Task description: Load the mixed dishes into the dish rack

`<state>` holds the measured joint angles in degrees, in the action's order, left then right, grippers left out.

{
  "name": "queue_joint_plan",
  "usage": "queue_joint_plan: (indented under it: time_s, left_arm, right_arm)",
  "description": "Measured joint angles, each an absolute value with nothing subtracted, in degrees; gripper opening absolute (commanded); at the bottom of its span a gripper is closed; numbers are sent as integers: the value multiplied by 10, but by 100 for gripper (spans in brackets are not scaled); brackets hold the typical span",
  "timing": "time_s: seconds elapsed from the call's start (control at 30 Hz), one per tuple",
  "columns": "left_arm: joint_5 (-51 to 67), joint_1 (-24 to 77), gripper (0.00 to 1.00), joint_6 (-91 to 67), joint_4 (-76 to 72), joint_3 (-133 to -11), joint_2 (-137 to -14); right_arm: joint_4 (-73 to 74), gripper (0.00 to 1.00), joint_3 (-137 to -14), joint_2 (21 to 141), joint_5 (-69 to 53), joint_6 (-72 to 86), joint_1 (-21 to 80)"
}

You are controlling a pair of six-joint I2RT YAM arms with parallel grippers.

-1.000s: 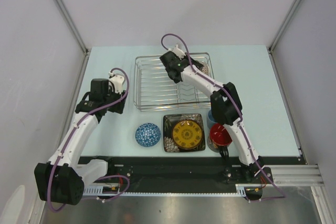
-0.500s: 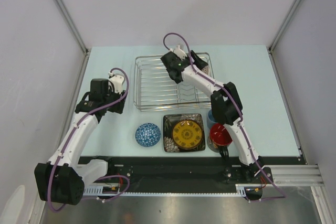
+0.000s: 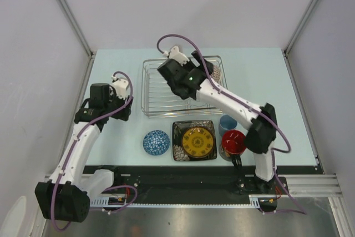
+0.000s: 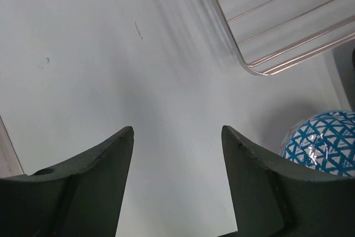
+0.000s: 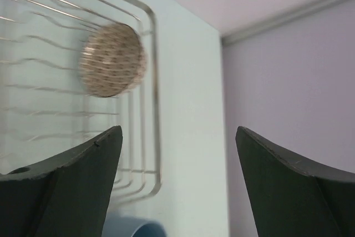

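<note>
The speckled bowl (image 3: 215,74) (image 5: 112,59) lies in the far right corner of the wire dish rack (image 3: 160,90) (image 5: 155,109) (image 4: 245,65). My right gripper (image 3: 195,66) (image 5: 178,129) hovers over the rack, open and empty, drawn back from the bowl. In front of the rack sit the square black plate with a yellow centre (image 3: 194,140), the light blue cup (image 3: 227,122) (image 5: 130,227) and the dark mug with a red inside (image 3: 233,142). My left gripper (image 3: 123,110) (image 4: 177,127) stands open and empty over bare table left of the rack.
A blue-and-white patterned bowl (image 3: 156,142) (image 4: 321,140) lies upside down left of the plate. Grey walls close in the table on the left, back and right. The black base rail (image 3: 183,178) runs along the near edge.
My right gripper has opened and swung left and back from the speckled bowl, which stays in the rack. The left arm barely moved.
</note>
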<state>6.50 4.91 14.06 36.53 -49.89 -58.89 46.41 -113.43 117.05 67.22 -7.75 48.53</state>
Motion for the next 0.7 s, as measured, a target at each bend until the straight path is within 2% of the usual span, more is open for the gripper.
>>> queue_joint_plan:
  time_s: [0.1,0.2,0.3,0.37,0.5,0.7]
  left_arm:
    - [89,42,69,158,383,-509,-561]
    - [106,42,70,183,405,-514,-543]
    - [112,41,70,210,434,-514,-524]
    - [115,41,70,222,445,-514,-509]
    - [122,41,70,241,455,-513,-481]
    - [122,41,70,254,454,-513,-488]
  right_arm:
    - [505,79,-1133,1085,628,-31,562]
    - [548,78,-1125,1011,488,53,606]
    - [517,74,-984,909,336,124,597]
    - [511,73,-920,882,269,157,592]
    - [486,70,-837,904,169,200,602]
    - [419,65,-818,973,58,230,629]
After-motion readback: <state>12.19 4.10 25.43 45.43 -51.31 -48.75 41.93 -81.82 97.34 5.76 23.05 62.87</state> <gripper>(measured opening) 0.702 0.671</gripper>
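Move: The right hand is over the dish rack, its fingers empty. The blue bowl lies some 26 cm back, 21 cm to its left and about 23 cm lower. The yellow plate is as far back but only 5 cm left; the brown bowl stands in the rack about 10 cm ahead, 4 cm right and 14 cm below. From the left hand, the blue bowl is roughly 12 cm back, 13 cm right and 12 cm down. Heading for the blue bowl with nothing in its fingers, the right hand sweeps about 23 cm back and 14 cm left, first lifting some 5 cm clear of the rack, then dropping steeply by about 18 cm. The wrist rolls and tips the fingers downward as they close partway. The idle left hand backs off and rises a few centimetres. ##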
